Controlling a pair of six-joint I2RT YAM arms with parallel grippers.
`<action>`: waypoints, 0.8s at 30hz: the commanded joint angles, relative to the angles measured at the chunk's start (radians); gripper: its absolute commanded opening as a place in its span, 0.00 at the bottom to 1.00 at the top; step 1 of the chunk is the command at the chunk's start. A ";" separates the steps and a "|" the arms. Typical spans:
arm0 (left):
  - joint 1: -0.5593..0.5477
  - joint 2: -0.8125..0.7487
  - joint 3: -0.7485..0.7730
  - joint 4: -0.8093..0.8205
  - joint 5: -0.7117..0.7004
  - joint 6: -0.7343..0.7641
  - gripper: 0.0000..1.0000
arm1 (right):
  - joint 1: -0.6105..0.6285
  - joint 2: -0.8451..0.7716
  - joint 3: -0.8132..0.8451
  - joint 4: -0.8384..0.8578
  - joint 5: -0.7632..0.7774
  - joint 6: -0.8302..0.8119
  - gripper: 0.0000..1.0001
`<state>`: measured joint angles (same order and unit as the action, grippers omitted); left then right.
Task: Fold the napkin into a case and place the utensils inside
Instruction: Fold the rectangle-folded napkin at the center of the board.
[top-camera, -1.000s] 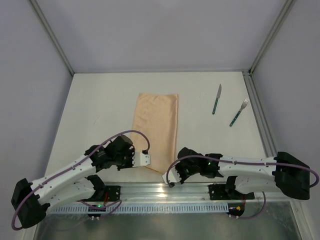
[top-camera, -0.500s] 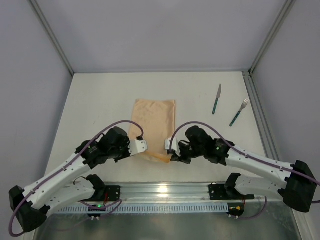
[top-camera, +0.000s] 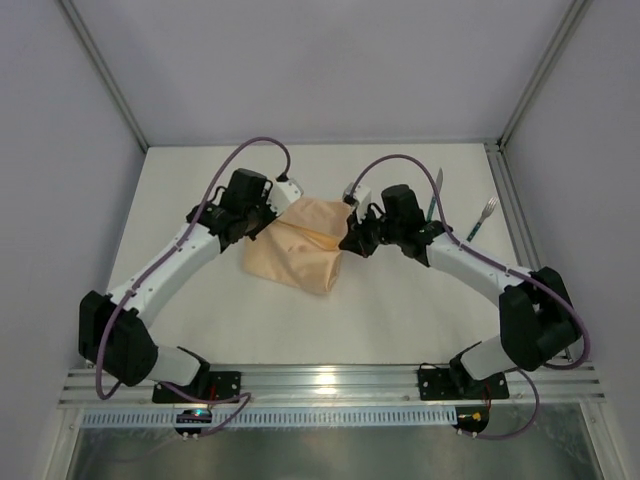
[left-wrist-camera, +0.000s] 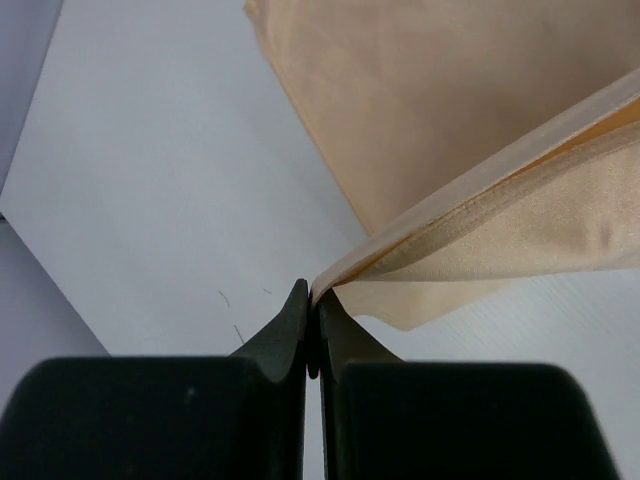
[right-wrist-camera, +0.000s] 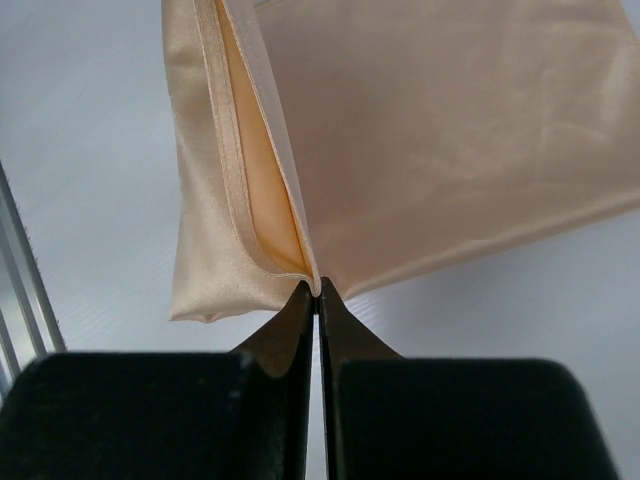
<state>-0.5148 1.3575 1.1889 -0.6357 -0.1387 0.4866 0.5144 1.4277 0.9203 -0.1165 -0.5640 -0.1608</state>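
Note:
The peach-orange napkin (top-camera: 300, 250) lies mid-table, doubled over and bunched, its near fold sagging on the surface. My left gripper (top-camera: 284, 207) is shut on its upper left corner, and in the left wrist view the hem (left-wrist-camera: 470, 160) runs out of the closed gripper (left-wrist-camera: 312, 296). My right gripper (top-camera: 348, 228) is shut on the upper right corner, where two cloth layers (right-wrist-camera: 440, 150) meet the pinched gripper (right-wrist-camera: 318, 290). The utensils lie at the right: the knife (top-camera: 437, 183), partly behind the right arm, and the fork (top-camera: 484, 214). No finished case shows.
Grey walls with metal posts enclose the white table (top-camera: 200, 320). A metal rail (top-camera: 320, 385) with both arm bases runs along the near edge. The right arm (top-camera: 470, 262) stretches close past the knife and fork.
Both grippers have travelled from the near edge towards the far side, carrying the napkin's near edge up and over the rest of the cloth. Knife and fork have not moved.

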 joint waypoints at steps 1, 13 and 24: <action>0.029 0.096 0.073 0.085 -0.016 0.030 0.00 | -0.042 0.068 0.087 0.058 0.025 0.070 0.04; 0.061 0.439 0.340 0.157 -0.022 0.078 0.00 | -0.149 0.359 0.296 0.072 0.107 0.145 0.04; 0.062 0.643 0.478 0.189 -0.024 0.093 0.00 | -0.183 0.488 0.414 0.044 0.133 0.147 0.04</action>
<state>-0.4576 1.9804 1.6161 -0.4965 -0.1574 0.5659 0.3412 1.9095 1.2888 -0.0872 -0.4427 -0.0216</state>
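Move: The far-left corner of the napkin lies about 20 cm ahead of the left hand, 3 cm to its right and some 17 cm below. The far-right corner is roughly 23 cm ahead of the right hand, 3 cm right and 13 cm down. The napkin's near fold runs about 7 cm behind and 5 cm right of the left hand. From the right hand, the knife is 24 cm ahead and 25 cm right, the fork 18 cm ahead and 36 cm right. Both hands keep the napkin's lifted end pinched in shut fingers and carry it forward together, about 14 cm, over the lying layer towards its far corners, easing off near the end. They sink as they go, the left some 7 cm, the right slightly less, and the left drifts about 4 cm right; the right wrist turns roughly 20 degrees clockwise. ##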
